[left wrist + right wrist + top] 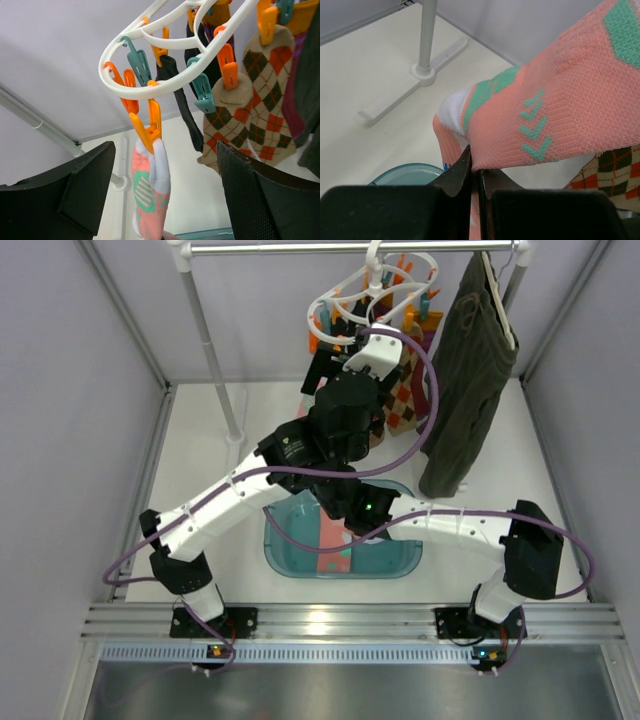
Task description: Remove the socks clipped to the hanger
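Note:
The white ring hanger hangs from the rail; it also shows in the left wrist view. An orange clip holds a pink, teal and white sock. My left gripper is open, a finger on each side of that sock just below the clip; in the top view it is up at the hanger. My right gripper is shut on the lower part of the pink sock; in the top view it is mostly hidden under the left arm. Argyle socks and a black sock hang clipped.
A teal bin sits on the table below the arms with a pink sock in it. The dark olive garment hangs to the right of the hanger. The rack's pole and foot stand at the left.

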Controlling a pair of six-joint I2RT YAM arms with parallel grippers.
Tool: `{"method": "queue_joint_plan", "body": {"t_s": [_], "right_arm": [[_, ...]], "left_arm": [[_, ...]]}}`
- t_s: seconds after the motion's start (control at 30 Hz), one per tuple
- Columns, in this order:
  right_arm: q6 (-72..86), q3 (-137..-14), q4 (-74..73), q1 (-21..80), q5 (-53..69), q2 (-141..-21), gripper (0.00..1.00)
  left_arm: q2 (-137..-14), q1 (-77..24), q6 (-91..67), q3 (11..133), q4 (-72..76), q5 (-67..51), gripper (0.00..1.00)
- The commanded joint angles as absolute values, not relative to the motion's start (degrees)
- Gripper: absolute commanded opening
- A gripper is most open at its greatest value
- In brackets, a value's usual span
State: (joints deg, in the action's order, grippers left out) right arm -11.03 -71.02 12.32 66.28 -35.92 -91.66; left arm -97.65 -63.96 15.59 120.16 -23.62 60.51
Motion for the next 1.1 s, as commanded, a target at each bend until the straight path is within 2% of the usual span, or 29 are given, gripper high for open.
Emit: {"method": "queue_joint_plan", "body": {"t_s": [0.0, 0.13, 0.57, 0.6, 0.77, 0.8, 0.93, 1.07], "right_arm": [[-11.7, -73.4, 11.6, 67.9, -33.9, -91.0, 0.0], [-11.9, -72.4, 11.9, 67.9, -32.6, -90.3, 0.0], [-12.7, -70.7, 11.8, 68.5, -28.0, -88.2, 0.0], [-12.7, -70.5, 11.9, 68.6, -27.9, -87.9, 0.0], [-12.4, -68.0, 13.0, 68.9, -27.8, -85.8, 0.0], [-12.3, -67.6, 13.2, 68.8, -27.8, -85.4, 0.0], [-12.0, -63.8, 14.9, 68.9, -27.9, -83.1, 0.0], [-12.0, -60.2, 16.2, 69.1, -26.5, -78.1, 0.0]], "left_arm": [[-98.4, -62.1, 17.5, 123.0, -22.1, 64.0, 0.85], [-100.2, -59.7, 16.8, 123.4, -22.2, 64.3, 0.78], [-106.6, -54.8, 16.0, 128.1, -22.1, 60.0, 0.69], [-106.8, -54.5, 16.1, 128.4, -22.1, 59.9, 0.61], [-108.0, -53.2, 15.7, 129.3, -22.1, 59.0, 0.37], [-108.1, -52.8, 15.7, 129.3, -22.1, 59.0, 0.27], [-108.2, -52.5, 14.9, 129.2, -22.1, 58.4, 0.06], [-107.4, -52.5, 13.7, 129.0, -22.1, 57.7, 0.02]]}}
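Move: The left hand, open, has the orange clip holding the pink sock about 8 cm ahead, 2 cm to its left and 2 cm lower. On the same hanger, a second orange clip sits some 3 cm left of that clip and 2 cm farther out; a teal clip hangs about 6 cm to its right, 2 cm farther out. From the right hand, which already grips the sock, the aimed-at clip is roughly 9 cm ahead, 2 cm right and 12 cm above. Forward by about 8 cm, drifting slightly left and down, the left hand brings its open fingers around the orange clip, turns some 10 degrees counter-clockwise, then closes and squeezes the clip's legs. The right hand, shut on the pink sock, stays nearly still at first, then draws it back about 4 cm and a little down, away from the clip. ##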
